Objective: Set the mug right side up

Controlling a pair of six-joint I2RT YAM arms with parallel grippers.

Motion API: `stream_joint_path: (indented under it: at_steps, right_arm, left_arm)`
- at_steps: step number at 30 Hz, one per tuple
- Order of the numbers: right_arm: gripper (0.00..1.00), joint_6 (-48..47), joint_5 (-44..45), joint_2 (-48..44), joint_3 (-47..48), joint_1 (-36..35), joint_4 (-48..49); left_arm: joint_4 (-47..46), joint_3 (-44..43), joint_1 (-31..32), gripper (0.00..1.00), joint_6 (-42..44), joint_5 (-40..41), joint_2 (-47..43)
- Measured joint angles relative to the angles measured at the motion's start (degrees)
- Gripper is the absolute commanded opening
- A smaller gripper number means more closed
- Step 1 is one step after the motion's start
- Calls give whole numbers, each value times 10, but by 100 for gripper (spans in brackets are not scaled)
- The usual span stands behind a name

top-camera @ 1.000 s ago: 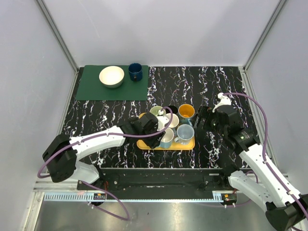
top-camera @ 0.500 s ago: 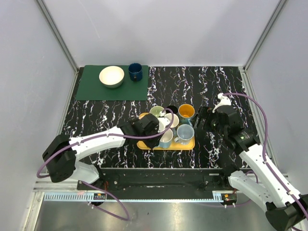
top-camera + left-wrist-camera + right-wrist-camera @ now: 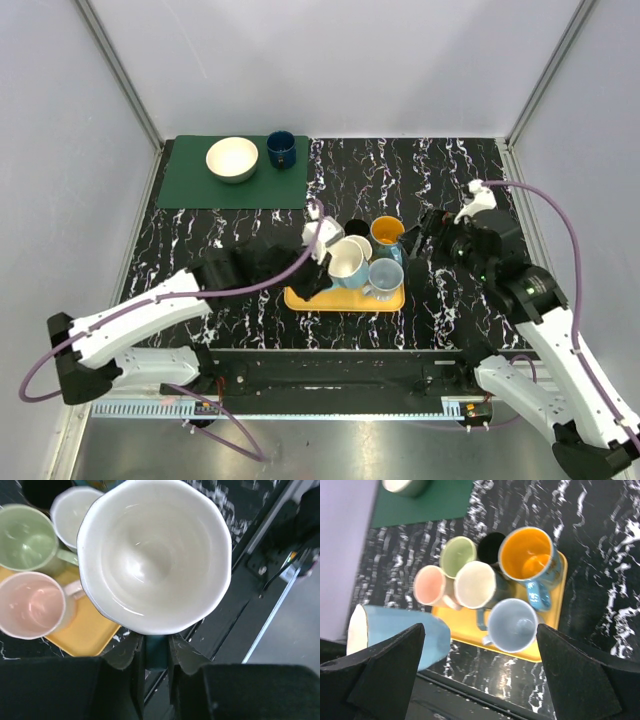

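Note:
The mug (image 3: 347,262) is pale blue outside and white inside. It hangs above the front left of the yellow tray (image 3: 345,299), tipped on its side with its mouth toward the left arm. My left gripper (image 3: 322,270) is shut on its handle; in the left wrist view the white bowl of the mug (image 3: 155,555) fills the frame and the handle (image 3: 156,652) sits between the jaws of the left gripper (image 3: 156,642). The right wrist view shows the mug (image 3: 395,635) at the left. My right gripper (image 3: 425,240) stands open beside the tray's right end, and between the wide jaws of the right gripper (image 3: 480,675) there is nothing.
Upright mugs stand on the tray: orange-lined (image 3: 387,232), grey-blue (image 3: 385,274), cream (image 3: 475,584), green (image 3: 457,555), pink (image 3: 430,585), black (image 3: 356,228). At the back left a green mat (image 3: 190,185) carries a cream bowl (image 3: 232,158) and a dark blue cup (image 3: 281,149).
My left gripper closed on the mug's handle, lifted the mug off the tray and tipped it, while the arm drew back. The right arm rose and shifted slightly.

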State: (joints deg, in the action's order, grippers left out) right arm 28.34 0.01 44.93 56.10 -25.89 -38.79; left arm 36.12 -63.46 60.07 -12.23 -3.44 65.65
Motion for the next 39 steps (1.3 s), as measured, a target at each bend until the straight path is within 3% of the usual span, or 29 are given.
stream_joint_path:
  at_steps: [4, 8, 13, 16, 21, 29, 39]
  right_arm:
    - [100, 16, -38, -31, 39, 0, 6]
    - [100, 42, -87, -69, 61, 0, 24]
    - [98, 91, -169, -95, 47, 0, 94]
    - [98, 128, -214, -96, 0, 0, 154]
    - [92, 199, -273, -81, -90, 0, 262]
    - [84, 260, -315, -6, -120, 0, 416]
    - [73, 277, -327, 66, -120, 0, 545]
  left_arm:
    - [-10, -20, -3, 0, -30, 42, -52]
    - [-56, -19, -45, 0, -81, 53, -82]
    - [-259, 83, -179, 0, -233, -29, -113]
    - [-380, 139, -219, 0, -323, -80, -105]
    - [-532, 174, -218, 0, -427, -166, -76]
    - [-753, 221, -217, 0, -549, -229, -44]
    - [-809, 254, -217, 0, -597, -238, -27]
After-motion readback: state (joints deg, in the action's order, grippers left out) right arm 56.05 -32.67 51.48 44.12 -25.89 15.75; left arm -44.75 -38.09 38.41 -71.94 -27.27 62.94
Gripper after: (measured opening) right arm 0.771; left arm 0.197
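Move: The left hand already holds the light-blue mug by its handle, with the body about 5 cm right, 2 cm ahead and 3 cm above the pinch. From the open, empty right hand that mug is roughly 14 cm left, 6 cm back and 1 cm lower. Some 17 cm below the right hand, the grey-blue mug stands 6 cm left and 2 cm back, the orange mug 5 cm left and 7 cm ahead. Rising about 14 cm and swinging forward past its final reach before easing back, the left hand keeps its pinch on the handle and rolls some 70 degrees, so its fingers point rightward. The right hand lifts and draws back, then sweeps left and forward again, rolling and turning counter-clockwise to bring its fingers around the mug's base end, partly closing; contact there can't be made out. ##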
